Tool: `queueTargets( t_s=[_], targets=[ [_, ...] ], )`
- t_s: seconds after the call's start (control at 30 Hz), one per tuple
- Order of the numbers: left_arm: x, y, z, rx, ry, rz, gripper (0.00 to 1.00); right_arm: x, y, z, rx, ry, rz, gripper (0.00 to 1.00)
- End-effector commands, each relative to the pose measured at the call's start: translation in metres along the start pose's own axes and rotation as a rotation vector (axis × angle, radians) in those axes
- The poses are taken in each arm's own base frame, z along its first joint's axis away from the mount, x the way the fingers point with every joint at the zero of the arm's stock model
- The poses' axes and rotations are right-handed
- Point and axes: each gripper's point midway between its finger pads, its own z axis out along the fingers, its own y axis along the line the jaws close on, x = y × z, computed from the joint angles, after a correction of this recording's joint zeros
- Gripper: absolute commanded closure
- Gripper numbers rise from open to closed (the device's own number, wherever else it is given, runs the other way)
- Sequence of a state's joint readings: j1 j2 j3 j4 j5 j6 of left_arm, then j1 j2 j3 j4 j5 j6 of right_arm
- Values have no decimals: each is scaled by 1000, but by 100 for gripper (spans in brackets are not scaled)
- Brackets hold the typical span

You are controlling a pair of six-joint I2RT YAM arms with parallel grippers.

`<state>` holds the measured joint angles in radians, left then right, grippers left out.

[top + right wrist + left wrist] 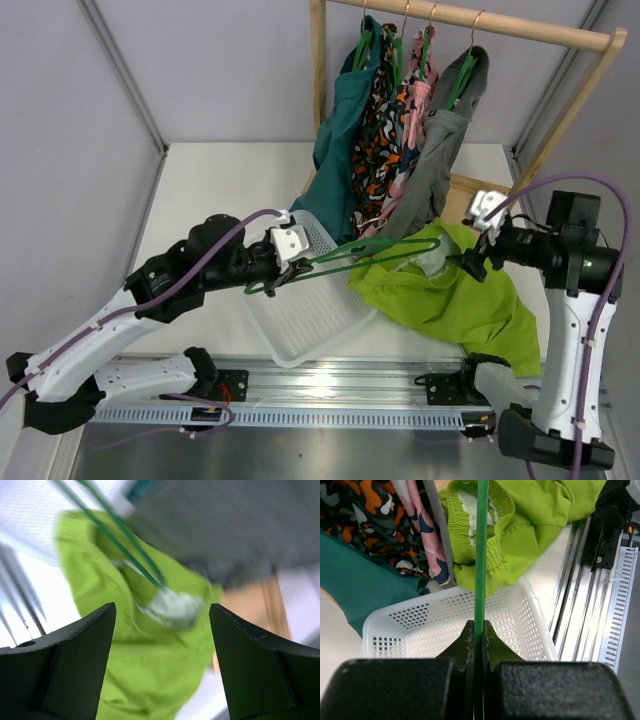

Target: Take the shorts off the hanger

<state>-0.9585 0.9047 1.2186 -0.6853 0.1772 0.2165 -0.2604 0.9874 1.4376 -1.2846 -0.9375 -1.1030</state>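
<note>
The lime green shorts point(450, 290) lie spread on the table at the right, the waistband now off the far end of a green hanger point(375, 252). My left gripper point(285, 268) is shut on the hanger's near end; in the left wrist view the green hanger rod point(481, 555) runs up from between the closed fingers over the shorts point(520, 525). My right gripper point(470, 262) is open and empty, just right of the waistband. In the right wrist view the shorts point(150, 670) and the hanger's end point(125, 547) lie ahead of its spread fingers.
A white perforated basket point(310, 320) sits under the hanger, also in the left wrist view point(445, 625). A wooden rack point(480, 22) at the back holds teal, patterned, pink and grey garments point(390, 130) on hangers. A metal rail point(330, 400) runs along the near edge.
</note>
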Motion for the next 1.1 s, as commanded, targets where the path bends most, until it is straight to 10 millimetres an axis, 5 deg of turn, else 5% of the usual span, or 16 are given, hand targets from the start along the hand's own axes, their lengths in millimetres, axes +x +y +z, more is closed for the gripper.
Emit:
queueTargets(
  t_s=[0.0, 0.1, 0.4, 0.47, 0.63, 0.7, 0.8, 0.83, 0.93, 1.07],
  targets=[
    [-43, -2, -7, 50, -127, 110, 100, -20, 78, 2, -289, -85, -60, 18],
    [-47, -3, 0, 72, -130, 148, 100, -22, 95, 8, -381, -105, -48, 19],
    [-58, -25, 9, 225, -194, 244, 100, -14, 104, 22, -480, -90, -114, 27],
    [-61, -27, 11, 234, -210, 250, 100, -13, 109, 23, -504, -91, -119, 37],
    [-62, -23, 17, 209, -231, 235, 100, -15, 116, 20, -514, -108, -120, 95],
    [-68, -14, 17, 150, -261, 226, 99, -17, 119, 16, -503, -116, -128, 100],
    [-81, 8, 9, 8, -314, 164, 64, -22, 121, 7, -458, -132, -142, 100],
    [-92, 11, -5, -28, -363, 141, 36, -24, 120, 5, -432, -127, -99, 100],
    [-129, 31, -52, -178, -531, 104, 1, -35, 107, -4, -280, -148, -37, 100],
    [-153, 60, -110, -386, -642, 32, 1, -61, 79, -16, -69, -227, 44, 100]
  ],
)
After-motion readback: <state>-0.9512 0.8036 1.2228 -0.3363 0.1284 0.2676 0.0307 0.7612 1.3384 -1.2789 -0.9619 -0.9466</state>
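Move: The left hand holds the green hanger near one end; the hanger's free end lies about 39 cm to the right of that hand, some 12 cm farther forward and slightly lower. From the open right hand this free end is roughly 8 cm left, 4 cm ahead and 4 cm below. The green shorts lie about 25 cm below the right hand, 8 cm ahead and 1 cm left; the white basket is some 17 cm ahead of, 4 cm right of and 27 cm below the left hand. The right fingers close on the hanger near its free end, after that hand has gone about 8 cm left and 4 cm back, swinging some 30 degrees counter-clockwise. The left hand first turns clockwise and eases right, then opens wide, lets go and tilts up and away, rising about 9 cm. The right hand keeps its pinch and draws back another 4 cm, rising a little. ##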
